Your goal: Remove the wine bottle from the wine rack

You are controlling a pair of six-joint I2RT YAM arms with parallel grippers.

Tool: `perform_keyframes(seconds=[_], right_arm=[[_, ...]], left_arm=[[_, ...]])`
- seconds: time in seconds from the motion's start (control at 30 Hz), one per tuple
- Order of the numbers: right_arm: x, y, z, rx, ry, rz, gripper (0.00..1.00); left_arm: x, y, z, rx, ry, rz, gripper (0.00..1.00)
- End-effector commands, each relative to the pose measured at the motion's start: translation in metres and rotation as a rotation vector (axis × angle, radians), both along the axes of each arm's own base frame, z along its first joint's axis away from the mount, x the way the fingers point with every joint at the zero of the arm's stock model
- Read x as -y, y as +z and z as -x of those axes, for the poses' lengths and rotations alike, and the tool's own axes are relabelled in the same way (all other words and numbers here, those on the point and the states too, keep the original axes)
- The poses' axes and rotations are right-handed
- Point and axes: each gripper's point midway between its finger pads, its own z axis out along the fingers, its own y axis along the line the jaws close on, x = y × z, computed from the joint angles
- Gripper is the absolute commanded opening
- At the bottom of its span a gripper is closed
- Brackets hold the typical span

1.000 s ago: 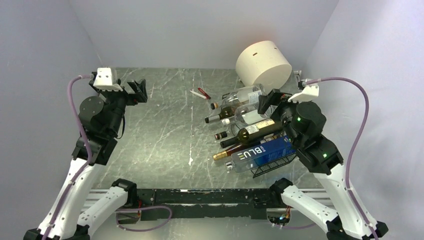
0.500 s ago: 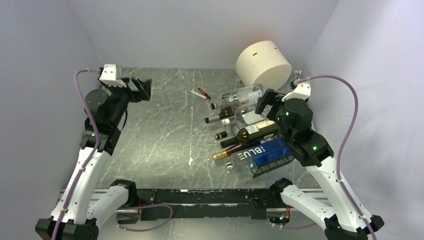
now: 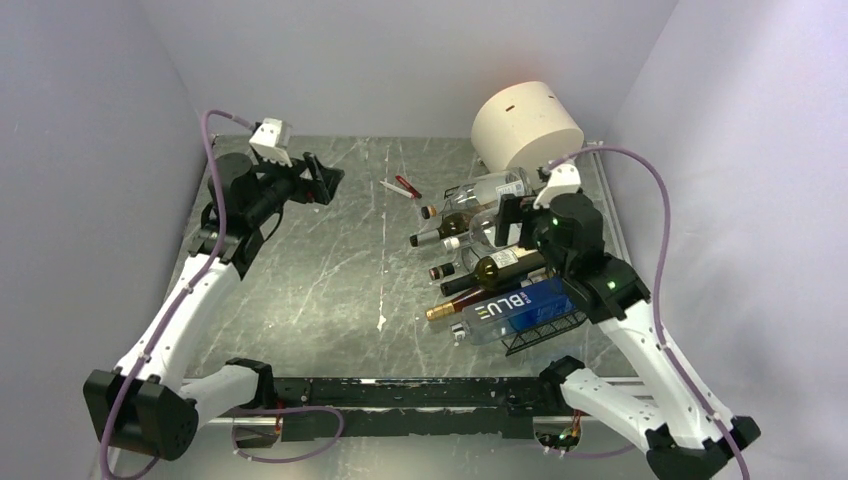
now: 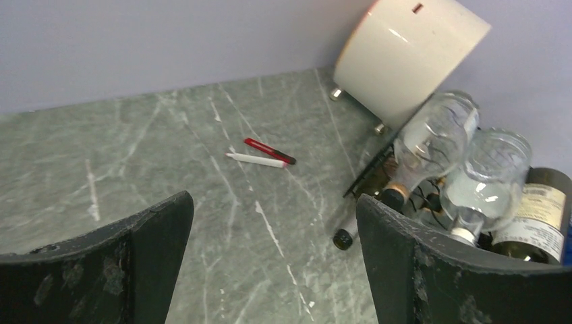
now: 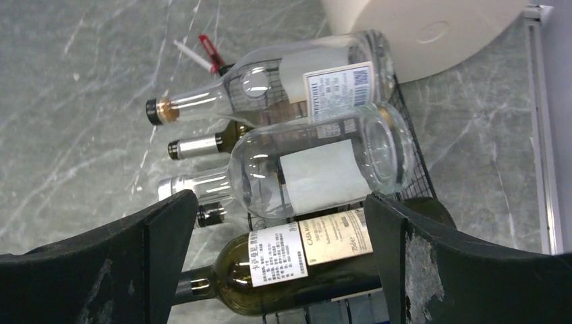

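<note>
The black wire wine rack lies at the right of the table and holds several bottles with necks pointing left. A dark green wine bottle with a cream label lies in the middle, clear bottles behind it and a blue "BLU" bottle in front. My right gripper is open above the bottles. In the right wrist view its jaws straddle the dark wine bottle and a clear bottle, with rack mesh behind. My left gripper is open and empty at the far left, its jaws over bare table.
A cream cylinder lies tilted behind the rack, also in the left wrist view. A red pen and a white pen lie on the marble table left of the rack. Grey walls close in both sides.
My left arm has swung right and stretched out toward the table's back middle. My right gripper has moved lower over the bottles. Both stay open.
</note>
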Motion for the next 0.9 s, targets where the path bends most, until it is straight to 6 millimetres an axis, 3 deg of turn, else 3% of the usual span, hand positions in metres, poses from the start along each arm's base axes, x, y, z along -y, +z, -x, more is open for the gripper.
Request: perform_keyframes(seconds=[0.0,0.2,0.4,0.6,0.87], right_arm=[[-0.021,-0.010,-0.011,-0.052,0.138,0.098,1.00],[-0.055,-0.006,-0.027,-0.065,0.273,0.085,1.00],[-0.090,-0.015,-0.044,-0.107,0.377,0.117,1.00],[-0.107,-0.033,-0.057,-0.135,0.356,0.306,1.00],[-0.119,-0.057,-0.066,-0.148,0.355,0.694,0.99]], left_arm=[[0.029,0.016,0.008,0.011,-0.119,0.004,0.94],[0.035,0.019,0.013,0.031,-0.109,-0.020,0.94],[0.024,0.026,0.016,0.063,-0.028,-0.025,0.94],[0.017,0.033,0.020,0.096,0.009,-0.018,0.94],[0.000,0.022,0.011,0.085,0.110,-0.039,0.94]])
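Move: The clear cork-stoppered bottle, far side of the rack, has its middle about 11 cm ahead of the right hand, 6 cm to the left and 13 cm below; its neck lies roughly 9 cm ahead and 15 cm left, 14 cm down. The white-capped clear bottle is 5 cm ahead, 2 left, 12 below; the dark labelled bottle is about 2 cm back, 1 left, 14 below. From the left hand, the cork-stoppered bottle is some 33 cm right, 2 ahead, 15 below. The neck of the cork-stoppered bottle is what the right hand, empty and wide open, heads for: about 13 cm left with 6 cm forward and 5 cm down, over the rack. Meanwhile its wrist turns some 20 degrees counter-clockwise and rolls its left side down about 25. The open left hand sways about 3.5 cm right, comes most of the way back, then rises a little. ##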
